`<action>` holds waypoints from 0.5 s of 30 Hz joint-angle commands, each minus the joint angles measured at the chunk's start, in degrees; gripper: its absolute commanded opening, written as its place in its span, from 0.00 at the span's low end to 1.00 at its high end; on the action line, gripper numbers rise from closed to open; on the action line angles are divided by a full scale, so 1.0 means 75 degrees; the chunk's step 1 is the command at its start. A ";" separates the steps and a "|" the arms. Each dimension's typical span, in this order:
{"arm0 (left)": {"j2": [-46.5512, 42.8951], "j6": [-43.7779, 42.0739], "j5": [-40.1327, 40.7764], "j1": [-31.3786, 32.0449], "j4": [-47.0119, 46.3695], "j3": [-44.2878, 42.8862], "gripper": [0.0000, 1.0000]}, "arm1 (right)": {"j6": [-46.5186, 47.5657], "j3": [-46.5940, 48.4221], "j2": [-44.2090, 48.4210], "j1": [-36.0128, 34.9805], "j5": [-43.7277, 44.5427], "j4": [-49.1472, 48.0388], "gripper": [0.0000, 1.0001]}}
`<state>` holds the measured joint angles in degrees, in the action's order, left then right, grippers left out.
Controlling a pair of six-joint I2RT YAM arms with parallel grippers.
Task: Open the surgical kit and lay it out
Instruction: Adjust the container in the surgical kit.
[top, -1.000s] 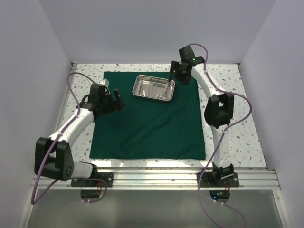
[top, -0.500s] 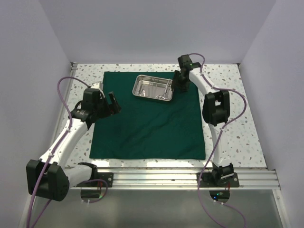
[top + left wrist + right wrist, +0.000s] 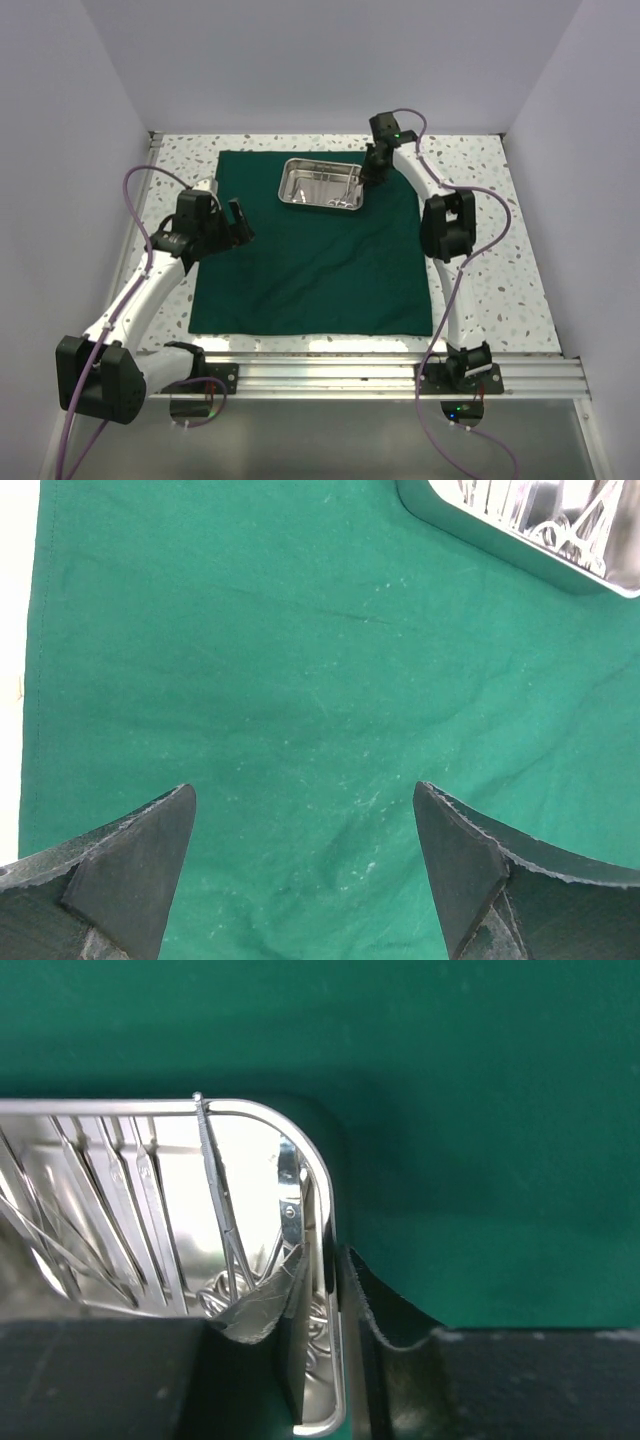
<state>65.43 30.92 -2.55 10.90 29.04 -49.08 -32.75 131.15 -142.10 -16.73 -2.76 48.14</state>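
The dark green cloth (image 3: 315, 250) lies spread flat as a large square on the table. The shiny steel tray (image 3: 321, 184) sits on its far part and holds several steel instruments (image 3: 120, 1200). My right gripper (image 3: 367, 178) is at the tray's right end; in the right wrist view its fingers (image 3: 385, 1305) straddle the tray's side wall (image 3: 333, 1290), one inside, one outside, closed on it. My left gripper (image 3: 238, 222) is open and empty above the cloth's left part; bare cloth (image 3: 300, 720) shows between its fingertips, and the tray's corner (image 3: 520, 550) shows at top right.
The speckled tabletop (image 3: 500, 270) surrounds the cloth. White walls close in the left, right and back. A metal rail (image 3: 330, 370) runs along the near edge where the arm bases sit.
My right gripper has come down from above the tray's right end onto its side wall. My left arm has drawn back to the left, its gripper staying over the cloth's left part.
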 commanded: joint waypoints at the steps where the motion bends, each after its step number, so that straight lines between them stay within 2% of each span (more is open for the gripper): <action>1: -0.0216 0.0061 0.0070 -0.0047 0.0183 -0.0007 0.93 | -0.0320 0.0723 -0.0224 -0.0136 -0.0217 -0.0371 0.19; 6: -0.0403 0.0014 0.0129 -0.0035 0.0312 0.0110 0.93 | -0.0531 0.0888 -0.0377 -0.0148 -0.0206 -0.0664 0.20; 9: -0.0485 0.0014 0.0129 -0.0047 0.0359 0.0204 0.93 | -0.0555 0.0900 -0.0412 -0.0148 -0.0264 -0.0875 0.25; 12: -0.0532 0.0003 0.0129 -0.0047 0.0394 0.0239 0.93 | -0.0380 0.0900 -0.0366 -0.0148 -0.0171 -0.0958 0.46; 13: -0.0556 0.0003 0.0129 -0.0035 0.0406 0.0251 0.93 | -0.0205 0.0888 -0.0284 -0.0160 -0.0078 -0.0877 0.58; 15: -0.0556 0.0003 0.0129 -0.0035 0.0417 0.0239 0.93 | -0.0028 0.0853 -0.0155 -0.0113 0.0297 -0.0736 0.68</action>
<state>62.43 30.92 -2.07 10.90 31.64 -47.55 -34.83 135.24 -145.12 -17.58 -2.61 43.40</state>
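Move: The right fingers already straddle the container's right-hand rim near its middle, so the container's centre lies some 10 cm to the left, level front to back and 2 cm lower. Inside, a clamp lies about 3 cm left and 1 cm ahead of the hand, tweezers roughly 7 cm left and 2 cm ahead, both some 2 cm down. From the left hand the container is about 21 cm ahead, 17 cm right, 11 cm below. Pinching the container's right rim, the right hand moves about 3 cm forward-left, then its fingers open and release. ##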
